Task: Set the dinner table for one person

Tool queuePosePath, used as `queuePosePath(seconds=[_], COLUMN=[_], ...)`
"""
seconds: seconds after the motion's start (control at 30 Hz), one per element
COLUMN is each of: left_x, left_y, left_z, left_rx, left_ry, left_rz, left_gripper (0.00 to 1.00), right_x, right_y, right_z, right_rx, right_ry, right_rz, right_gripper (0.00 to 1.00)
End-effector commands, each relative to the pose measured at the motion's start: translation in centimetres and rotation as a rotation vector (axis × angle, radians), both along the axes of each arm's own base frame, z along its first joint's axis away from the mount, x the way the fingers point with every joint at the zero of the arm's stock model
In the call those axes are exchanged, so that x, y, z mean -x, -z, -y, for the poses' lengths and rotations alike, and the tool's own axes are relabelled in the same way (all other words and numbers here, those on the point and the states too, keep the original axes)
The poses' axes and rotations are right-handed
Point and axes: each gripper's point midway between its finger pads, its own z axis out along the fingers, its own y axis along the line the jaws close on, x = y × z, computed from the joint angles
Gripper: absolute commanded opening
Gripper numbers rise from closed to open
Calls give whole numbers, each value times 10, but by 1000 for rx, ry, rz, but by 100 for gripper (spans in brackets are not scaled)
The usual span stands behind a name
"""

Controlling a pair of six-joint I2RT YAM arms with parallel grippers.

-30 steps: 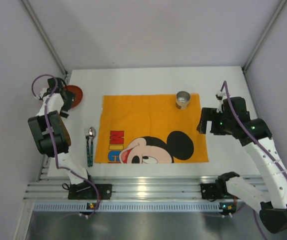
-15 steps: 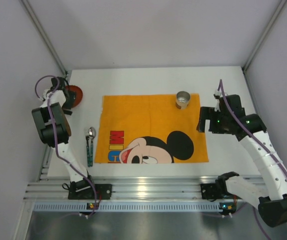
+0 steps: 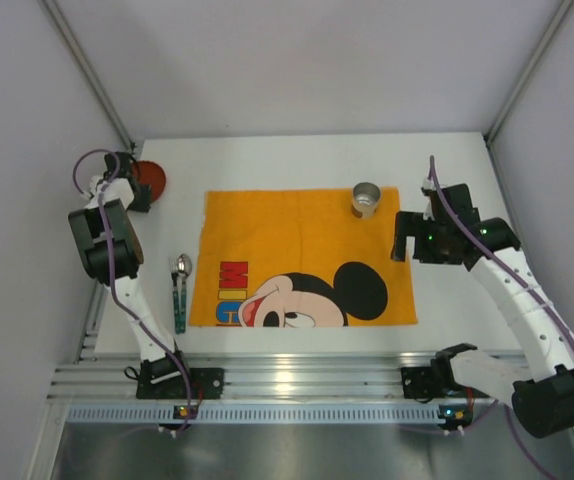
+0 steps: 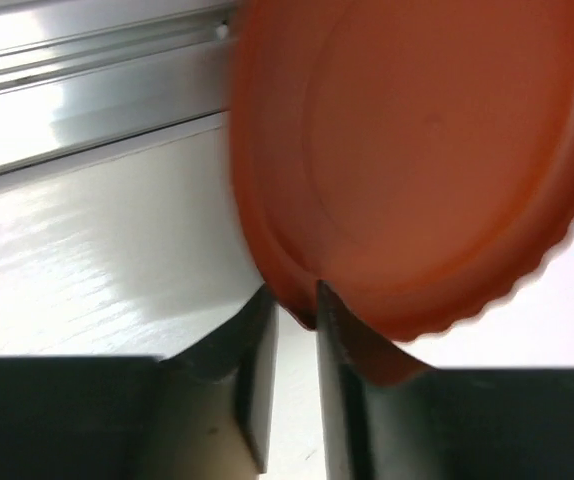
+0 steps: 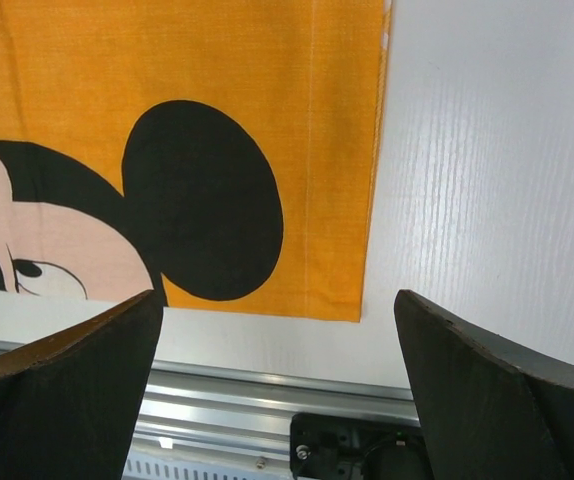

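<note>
A small red-orange plate (image 3: pixel 151 177) lies at the far left of the white dinner table (image 3: pixel 297 155). In the left wrist view the plate (image 4: pixel 417 150) fills the upper right of the frame, and its scalloped rim dips between the two fingers. My left gripper (image 3: pixel 137 193) (image 4: pixel 295 325) is shut on that rim. My right gripper (image 3: pixel 403 238) (image 5: pixel 277 300) hangs open above the table just right of the orange cloth (image 3: pixel 302 255) (image 5: pixel 167 100), with nothing between its fingers.
A metal cup (image 3: pixel 366 199) stands on the cloth's far right corner. A spoon with a teal handle (image 3: pixel 180 290) lies left of the cloth. Ribbed aluminium rails (image 3: pixel 297 380) (image 4: pixel 87 80) (image 5: pixel 227 400) run along the near and left table edges.
My left gripper has reached further back and closed from wide open onto the plate's rim. The plate has shifted slightly toward the back. My right arm has drifted a little left.
</note>
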Motion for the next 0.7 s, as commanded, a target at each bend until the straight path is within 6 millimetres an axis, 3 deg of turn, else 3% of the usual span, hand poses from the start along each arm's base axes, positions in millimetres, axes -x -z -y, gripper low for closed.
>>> queuePosePath(seconds=[0.0, 0.03, 0.07, 0.23, 0.33, 0.43, 0.53, 0.63, 0.67], left_x=[-17, -19, -24, -35, -53, -71, -93, -90, -89], left_y=[8, 12, 10, 8, -9, -25, -57, -68, -73], left_z=[2, 4, 6, 15, 26, 59, 101, 155, 187], left_rx=[33, 41, 51, 74, 55, 74, 72, 64, 39], left_ry=[6, 11, 20, 68, 156, 328, 517, 682, 769], left_rz=[44, 45, 61, 89, 140, 197, 286, 269, 266], left_gripper=[23, 6, 0, 0, 0, 0, 0, 0, 0], right_x=[-14, -14, -15, -14, -14, -13, -11, -8, -7], right_y=[-13, -13, -13, -12, -14, -14, -15, -16, -17], right_z=[3, 3, 4, 7, 10, 10, 12, 11, 11], right_rx=[1, 4, 7, 14, 16, 15, 13, -2, -9], right_ry=[18, 18, 19, 23, 28, 30, 36, 37, 39], right_rz=[60, 61, 61, 63, 71, 74, 80, 84, 92], right_gripper=[100, 100, 100, 100, 100, 100, 100, 100, 100])
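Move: The plate lies right at the left hand, its near rim between the half-open fingers and its middle roughly 6 cm ahead, 2 cm left and 1 cm lower. The fork and spoon lie about 21 cm back and 10 cm to the right of this hand, and the orange mat's middle about 13 cm back and 41 cm right. From the idle right hand the plate is some 34 cm ahead, 62 cm left and 15 cm below. Closing fully on the plate's near rim, the left fingers pinch it while the hand edges forward low over the table. It then sweeps right at growing speed, still going forward and rising about 3 cm, some 11 cm right and 8 cm forward in all, towards the mat's far-left corner. The wrist swings nearly 30 degrees clockwise and the fingertips tip slightly forward. ##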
